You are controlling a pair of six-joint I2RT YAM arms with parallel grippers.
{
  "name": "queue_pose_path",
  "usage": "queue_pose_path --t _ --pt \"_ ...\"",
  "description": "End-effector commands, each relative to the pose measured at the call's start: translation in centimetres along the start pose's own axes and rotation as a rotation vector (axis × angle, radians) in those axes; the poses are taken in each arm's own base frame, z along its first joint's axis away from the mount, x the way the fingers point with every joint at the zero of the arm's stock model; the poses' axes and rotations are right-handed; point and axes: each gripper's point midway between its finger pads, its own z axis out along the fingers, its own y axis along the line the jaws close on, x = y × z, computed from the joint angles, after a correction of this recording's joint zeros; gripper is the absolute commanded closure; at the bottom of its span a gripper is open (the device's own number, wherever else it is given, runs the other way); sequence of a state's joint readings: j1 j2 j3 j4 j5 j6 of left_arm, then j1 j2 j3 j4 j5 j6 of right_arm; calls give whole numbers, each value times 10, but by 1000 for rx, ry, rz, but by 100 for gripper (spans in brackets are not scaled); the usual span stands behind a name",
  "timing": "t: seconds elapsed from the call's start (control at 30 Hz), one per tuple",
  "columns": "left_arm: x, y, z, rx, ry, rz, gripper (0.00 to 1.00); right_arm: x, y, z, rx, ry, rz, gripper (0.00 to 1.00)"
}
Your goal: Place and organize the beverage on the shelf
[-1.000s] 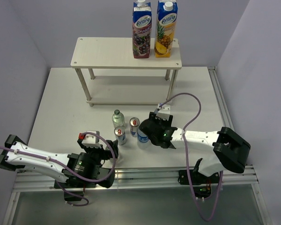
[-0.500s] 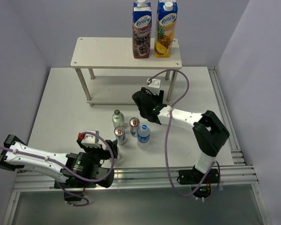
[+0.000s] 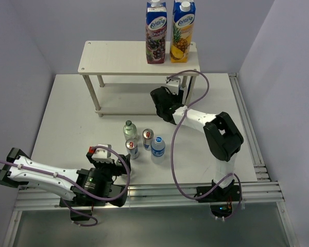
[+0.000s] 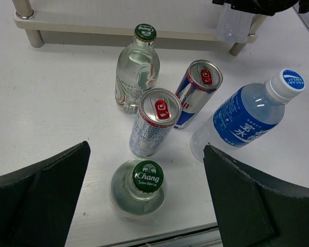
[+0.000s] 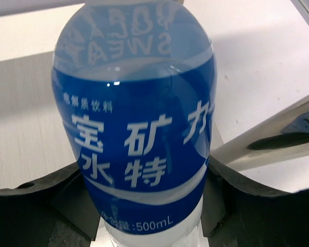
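Observation:
The shelf (image 3: 118,59) stands at the back, its lower board (image 3: 129,108) near the table. My right gripper (image 3: 166,103) is at that board's right end, shut on a blue-labelled water bottle (image 5: 136,139) which fills the right wrist view, a shelf post (image 5: 268,139) beside it. On the table stand a green-capped glass bottle (image 3: 129,129), two cans (image 3: 148,138) (image 3: 132,148) and another water bottle (image 3: 157,146). My left gripper (image 4: 147,198) is open, its fingers (image 4: 41,200) on either side of a second green-capped glass bottle (image 4: 144,188), not touching it.
Two tall juice cartons (image 3: 155,32) (image 3: 182,31) stand on the right half of the shelf's top board. The table's metal front rail (image 3: 159,193) runs just behind the left gripper. Grey walls close in the left, back and right sides.
My right gripper has carried a water bottle from beside the cluster back to the right end of the shelf's lower board. The left arm has barely shifted.

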State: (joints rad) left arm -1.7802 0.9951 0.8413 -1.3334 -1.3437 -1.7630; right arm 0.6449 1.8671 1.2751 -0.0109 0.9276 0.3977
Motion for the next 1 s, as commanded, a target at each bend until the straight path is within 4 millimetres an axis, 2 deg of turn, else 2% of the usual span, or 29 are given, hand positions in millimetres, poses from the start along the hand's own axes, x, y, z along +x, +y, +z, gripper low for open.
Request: queue_pose_path --t 0.0,0.37,0.53,0.73,0.77,0.83,0.97 --pt "-8 -1 -1 5 -22 8 1 -77 9 6 18 -172 223 100" --pt "-6 -2 -1 3 -24 16 1 -96 15 16 50 -242 245 100" --pt "-6 -3 0 2 -26 23 1 -107 15 15 38 -300 276 100" --pt "-5 -4 0 2 -27 26 1 -117 15 20 75 -388 203 100" --pt "-6 -4 0 2 -29 28 1 -123 15 20 78 -415 225 100" --pt "-5 -4 0 1 -29 34 1 -121 15 23 100 -434 171 100" --pt "-4 -5 0 -2 -31 41 1 -125 9 24 143 -501 181 100"
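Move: Just in front of the right hand, which already grips a water bottle, lies the right end of the shelf's lower board, its middle about 7 cm ahead and 9 cm below. The shelf's right front leg stands roughly 5 cm to the hand's right, level with it. The other water bottle is some 21 cm back and 8 cm to the left. From the left hand, the same end of the board lies about 35 cm ahead, 27 cm right and 16 cm lower. Carrying the gripped water bottle deeper under the shelf's top board, the right hand reaches forward about 6 cm over the right end of the lower board, left of the right front leg, while rising some 3 cm. The wrist tips the fingers up by almost 20 degrees, mostly in the second half, swinging the bottle's base forward; the fingers keep their hold. ##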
